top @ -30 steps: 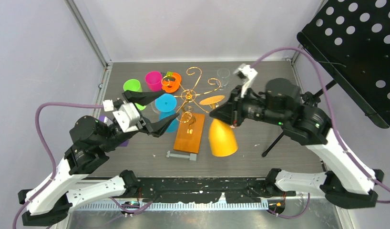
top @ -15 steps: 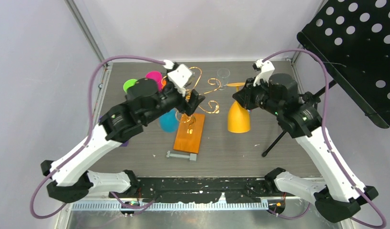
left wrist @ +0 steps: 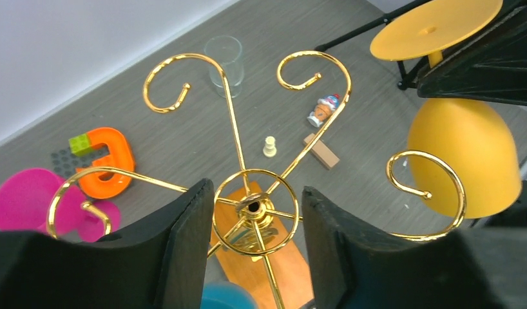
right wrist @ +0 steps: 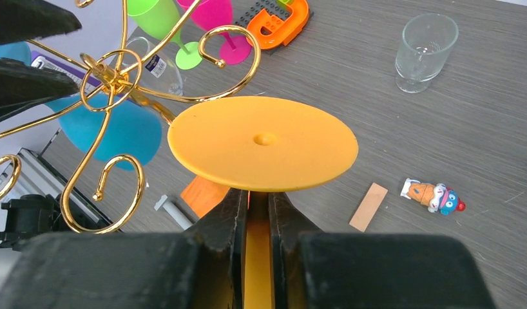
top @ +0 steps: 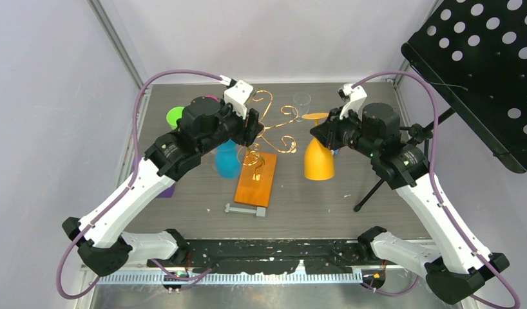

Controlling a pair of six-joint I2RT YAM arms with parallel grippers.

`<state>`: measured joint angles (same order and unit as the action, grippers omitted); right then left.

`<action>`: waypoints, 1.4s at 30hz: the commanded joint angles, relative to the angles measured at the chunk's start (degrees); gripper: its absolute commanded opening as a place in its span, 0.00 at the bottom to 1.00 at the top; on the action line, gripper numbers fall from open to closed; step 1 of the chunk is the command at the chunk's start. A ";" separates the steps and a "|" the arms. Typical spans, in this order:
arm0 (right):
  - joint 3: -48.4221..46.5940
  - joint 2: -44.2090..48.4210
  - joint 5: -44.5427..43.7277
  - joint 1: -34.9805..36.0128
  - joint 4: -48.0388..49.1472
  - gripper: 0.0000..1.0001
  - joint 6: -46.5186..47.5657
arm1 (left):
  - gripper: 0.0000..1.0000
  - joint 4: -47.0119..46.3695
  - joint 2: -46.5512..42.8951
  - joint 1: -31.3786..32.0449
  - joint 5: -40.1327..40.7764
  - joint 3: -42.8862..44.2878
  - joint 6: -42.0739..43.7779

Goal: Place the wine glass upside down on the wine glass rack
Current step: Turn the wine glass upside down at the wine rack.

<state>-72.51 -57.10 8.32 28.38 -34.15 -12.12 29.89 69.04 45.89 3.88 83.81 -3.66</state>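
The wine glass [top: 319,164] is yellow and hangs upside down, bowl low and round foot [right wrist: 264,141] on top. My right gripper [top: 322,132] is shut on its stem [right wrist: 258,257], just under the foot, holding it right of the wine glass rack [top: 274,125]. The rack is gold scrolled wire on an orange wooden base [top: 256,179]. My left gripper [left wrist: 258,193] is open, one finger on either side of the rack's central ring [left wrist: 254,209]. The glass bowl [left wrist: 460,154] sits beside a right-hand scroll.
A blue glass [top: 227,161] stands left of the rack, with a green one [top: 178,116] further back. A clear tumbler [top: 302,98] stands behind. A grey bolt [top: 245,210] lies near the base. A toy figure [right wrist: 433,194] and wood block [right wrist: 368,206] lie right. A black perforated stand [top: 480,64] looms far right.
My left arm swung from the left side over the rack and its jaws narrowed round the central ring. My right arm turned the yellow glass bowl-down and carried it back beside the rack.
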 commanded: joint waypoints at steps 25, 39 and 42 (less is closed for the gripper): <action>8.41 3.28 8.56 -0.11 15.04 0.05 2.87 | 0.26 -6.37 1.72 -5.10 -10.56 -3.70 -3.53; 23.66 8.45 13.94 -0.17 42.92 0.06 3.51 | 0.18 -6.60 1.46 -5.14 -11.62 -5.43 -3.99; 26.35 9.24 14.48 -0.13 49.24 0.06 3.44 | 0.18 -6.60 1.38 -5.19 -11.75 -5.62 -4.06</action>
<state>-48.01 -49.93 20.88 28.38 0.36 -9.13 23.97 70.61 40.86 -7.14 79.26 -7.16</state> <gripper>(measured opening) 0.160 0.193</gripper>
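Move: The right hand holds the yellow wine glass upside down by its stem; the rack's near-right curl lies about 9 cm left and 4 cm back, roughly level, with the far-right curl 9 cm left and 5 cm ahead. For the left hand, the rack's top ring is about 2 cm ahead, 1 cm right and 2 cm below; the hanging blue glass is some 9 cm left, 8 cm back and 8 cm lower. Right hand carries the glass about 4 cm left and down towards the near-right curl; left fingers close on top ring. ##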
